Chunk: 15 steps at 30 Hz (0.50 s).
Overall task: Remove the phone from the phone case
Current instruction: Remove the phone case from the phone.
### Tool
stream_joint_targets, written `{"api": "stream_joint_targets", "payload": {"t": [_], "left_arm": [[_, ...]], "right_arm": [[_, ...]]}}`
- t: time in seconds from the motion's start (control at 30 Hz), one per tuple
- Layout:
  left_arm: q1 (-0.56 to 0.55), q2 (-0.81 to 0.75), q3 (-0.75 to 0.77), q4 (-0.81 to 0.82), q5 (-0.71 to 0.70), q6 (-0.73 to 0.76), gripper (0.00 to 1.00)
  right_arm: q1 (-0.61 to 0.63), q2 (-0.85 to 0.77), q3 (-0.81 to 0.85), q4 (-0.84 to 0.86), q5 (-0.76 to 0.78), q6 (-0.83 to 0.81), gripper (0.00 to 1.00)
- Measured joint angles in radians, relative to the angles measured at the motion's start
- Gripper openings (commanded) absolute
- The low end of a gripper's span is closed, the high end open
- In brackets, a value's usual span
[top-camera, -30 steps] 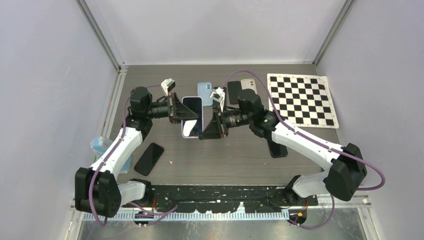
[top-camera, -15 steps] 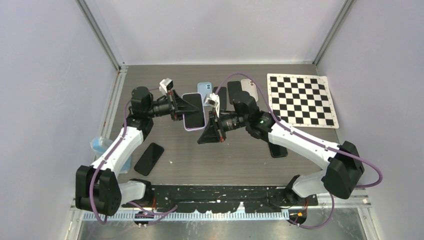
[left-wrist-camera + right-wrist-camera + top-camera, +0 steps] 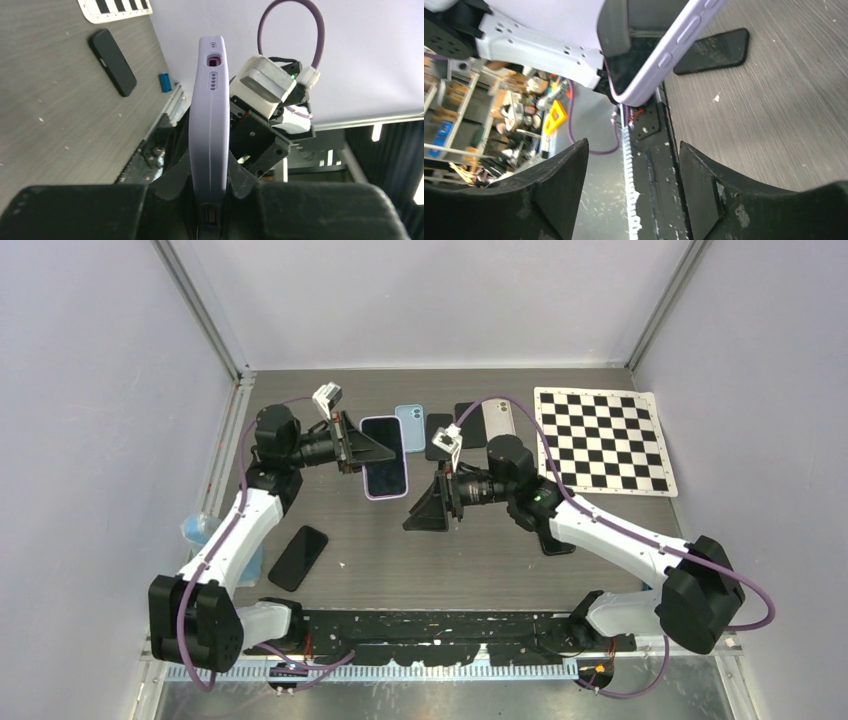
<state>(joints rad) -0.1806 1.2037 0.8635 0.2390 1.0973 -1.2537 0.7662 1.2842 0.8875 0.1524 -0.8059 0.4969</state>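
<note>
A phone with a dark screen sits inside a lilac phone case and is held up above the table. My left gripper is shut on its left end. In the left wrist view the case stands edge-on between the left gripper's jaws. My right gripper hangs open to the right and nearer, apart from the phone. The right wrist view shows the case's lower corner and the screen beyond my empty right gripper.
On the far table lie a blue-cased phone, two black phones and a beige phone. A checkerboard sheet is at the back right. Black phones lie at the near left and under the right arm.
My right gripper came off the phone's right edge and opened wide. My left gripper carried the cased phone slightly farther back.
</note>
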Motion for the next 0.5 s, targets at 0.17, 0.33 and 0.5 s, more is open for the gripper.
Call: {"api": "stream_joint_targets", "payload": {"t": [0.17,0.33,0.5], "left_arm": [[0.0,-0.038,0.052,-0.097,0.008,0.194,0.0],[0.001,-0.076,0.077,-0.145,0.04,0.319,0.0],[0.001,-0.114,0.077,-0.172,0.051,0.396,0.0]], "right_arm": [[-0.005,-0.005,-0.027,0.142,-0.004,0.183,0.71],[-0.005,-0.001,-0.012,0.18,0.022,0.291,0.54],[-0.005,0.034,0.038,0.211,0.053,0.378,0.35]]}}
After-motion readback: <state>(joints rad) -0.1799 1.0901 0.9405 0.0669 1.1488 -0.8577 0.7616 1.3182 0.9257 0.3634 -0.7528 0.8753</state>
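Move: Over the middle of the table, the left hand still holds the phone in its lilac case by the left long edge, its middle about 4 cm to that hand's right and 1 cm back. From the empty right hand, that middle lies some 9 cm ahead, 5 cm left and 6 cm above. From the left hand, the blue phone lies roughly 25 cm ahead, 8 cm right; the black phone 8 cm back, 18 cm left; both about 25 cm below. Rising about 5 cm, with a little forward and left travel late on, the right hand tips its fingertips up slightly and brings its half-closing fingers around the case's near right corner. The left hand keeps its grip, draws the phone back about 3 cm and up 2.5 cm, and tilts it some 25 degrees, near end down, to meet them. ##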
